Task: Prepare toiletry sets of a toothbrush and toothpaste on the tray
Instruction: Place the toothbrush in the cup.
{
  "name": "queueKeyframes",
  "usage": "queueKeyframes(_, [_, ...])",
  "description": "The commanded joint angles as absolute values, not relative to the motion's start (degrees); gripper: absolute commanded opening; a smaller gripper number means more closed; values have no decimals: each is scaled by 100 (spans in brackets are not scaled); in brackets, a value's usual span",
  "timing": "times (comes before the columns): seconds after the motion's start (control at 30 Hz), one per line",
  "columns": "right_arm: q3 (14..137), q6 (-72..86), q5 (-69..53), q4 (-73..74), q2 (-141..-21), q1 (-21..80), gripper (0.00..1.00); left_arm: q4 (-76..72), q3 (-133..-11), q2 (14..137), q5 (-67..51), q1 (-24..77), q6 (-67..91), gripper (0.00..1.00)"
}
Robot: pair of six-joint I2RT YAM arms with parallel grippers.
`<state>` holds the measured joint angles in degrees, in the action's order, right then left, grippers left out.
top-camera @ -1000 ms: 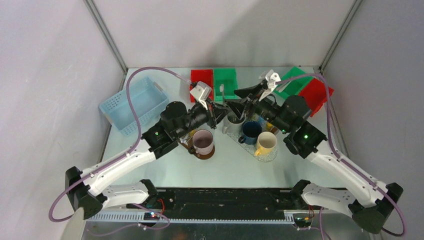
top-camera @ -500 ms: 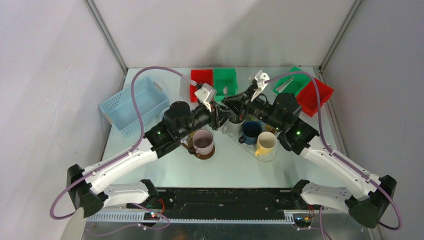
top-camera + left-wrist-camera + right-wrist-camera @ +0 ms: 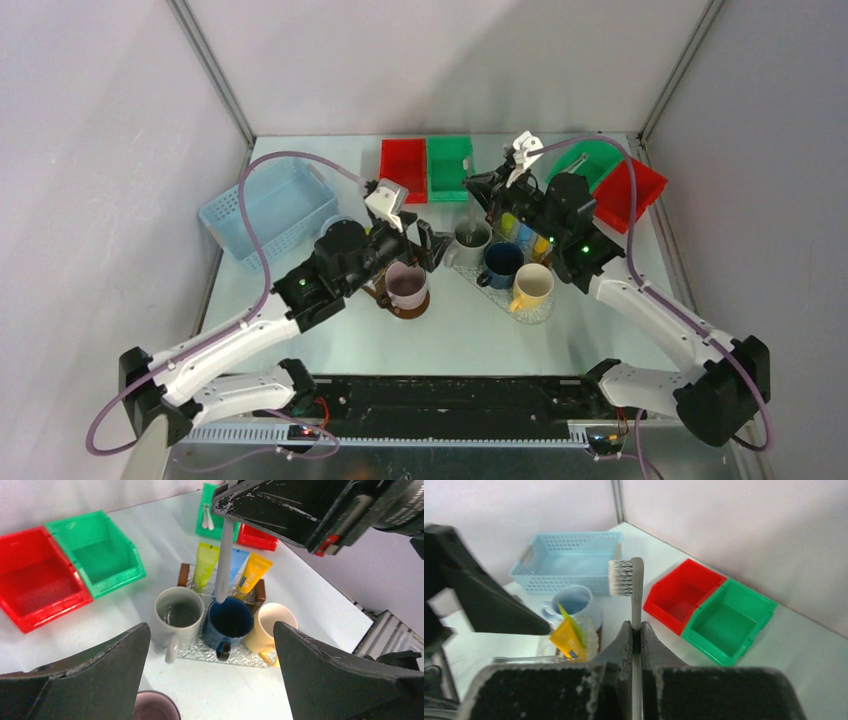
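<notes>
My right gripper point(image 3: 637, 628) is shut on the handle of a pale toothbrush point(image 3: 637, 582), bristles up. In the left wrist view the toothbrush point(image 3: 224, 560) hangs upright with its lower end at the rim of the blue mug point(image 3: 229, 621). That mug stands between a grey mug point(image 3: 178, 614) and a cream mug point(image 3: 273, 624) on the clear tray point(image 3: 200, 652). Lime, light blue and orange tubes point(image 3: 205, 565) lie behind the mugs. My left gripper point(image 3: 430, 245) stands wide open and holds nothing, just left of the grey mug point(image 3: 470, 240).
A purple mug point(image 3: 406, 284) sits under my left wrist, with a light blue mug point(image 3: 574, 601) and a yellow tube point(image 3: 567, 638) beside it. Red point(image 3: 403, 170) and green point(image 3: 450, 167) bins stand at the back, two more bins point(image 3: 610, 180) at the right, a blue basket point(image 3: 270, 205) at the left.
The left gripper has opened, let go of the toothbrush and drawn back left. The right gripper has shut on the toothbrush and holds it over the mugs.
</notes>
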<state>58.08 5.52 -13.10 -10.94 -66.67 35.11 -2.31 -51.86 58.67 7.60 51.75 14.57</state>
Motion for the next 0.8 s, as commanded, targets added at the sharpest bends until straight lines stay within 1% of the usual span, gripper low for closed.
queueKeyframes(0.0, [5366, 207, -1491, -2203, -6971, 3296, 0, 37, -4971, 5352, 1346, 5191, 1620, 100])
queueKeyframes(0.23, [5004, 25, -1507, -2966, -7653, 3159, 0, 1046, -5044, 4796, 1721, 5185, 1905, 100])
queueKeyframes(0.5, [4738, -250, -1228, -4169, -8668, 3134, 0, 1258, -4948, 4234, 1983, 5186, 2082, 100])
queueKeyframes(0.6, [4723, -306, -1222, -4335, -8963, 3133, 0, 1298, -4904, 4162, 2039, 5190, 2066, 100])
queueKeyframes(0.73, [4689, -301, -1113, -4099, -9189, 3171, 0, 1294, -4867, 4087, 2093, 5183, 2053, 100])
queueKeyframes(0.77, [4656, -300, -1093, -4046, -9206, 3176, 4, 1293, -4858, 4074, 2119, 5189, 2047, 100])
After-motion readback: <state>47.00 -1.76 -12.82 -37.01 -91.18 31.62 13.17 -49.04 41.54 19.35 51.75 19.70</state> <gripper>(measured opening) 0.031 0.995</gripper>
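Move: The grey cup that the toothbrush is bound for stands some 28 cm below the right hand, about 5 cm farther forward and 1 cm to its right. The navy mug is roughly 6 cm to the right of the cup and 5 cm nearer the bases; the toothpaste rack stands about 10 cm to the right of the cup and 2 cm beyond it. From the left hand the cup lies about 12 cm forward, 7 cm right and 25 cm down. The toothbrush, still pinched upright with its bristles on top, is lowered by the right hand some 17 cm towards the grey cup while being carried about 8 cm forward, handle end going down inside the rim. The wrist tips the fingers about 10 degrees downward and they keep their grip. The empty left hand, fingers staying wide open, clears off to the left, away from the cup. ##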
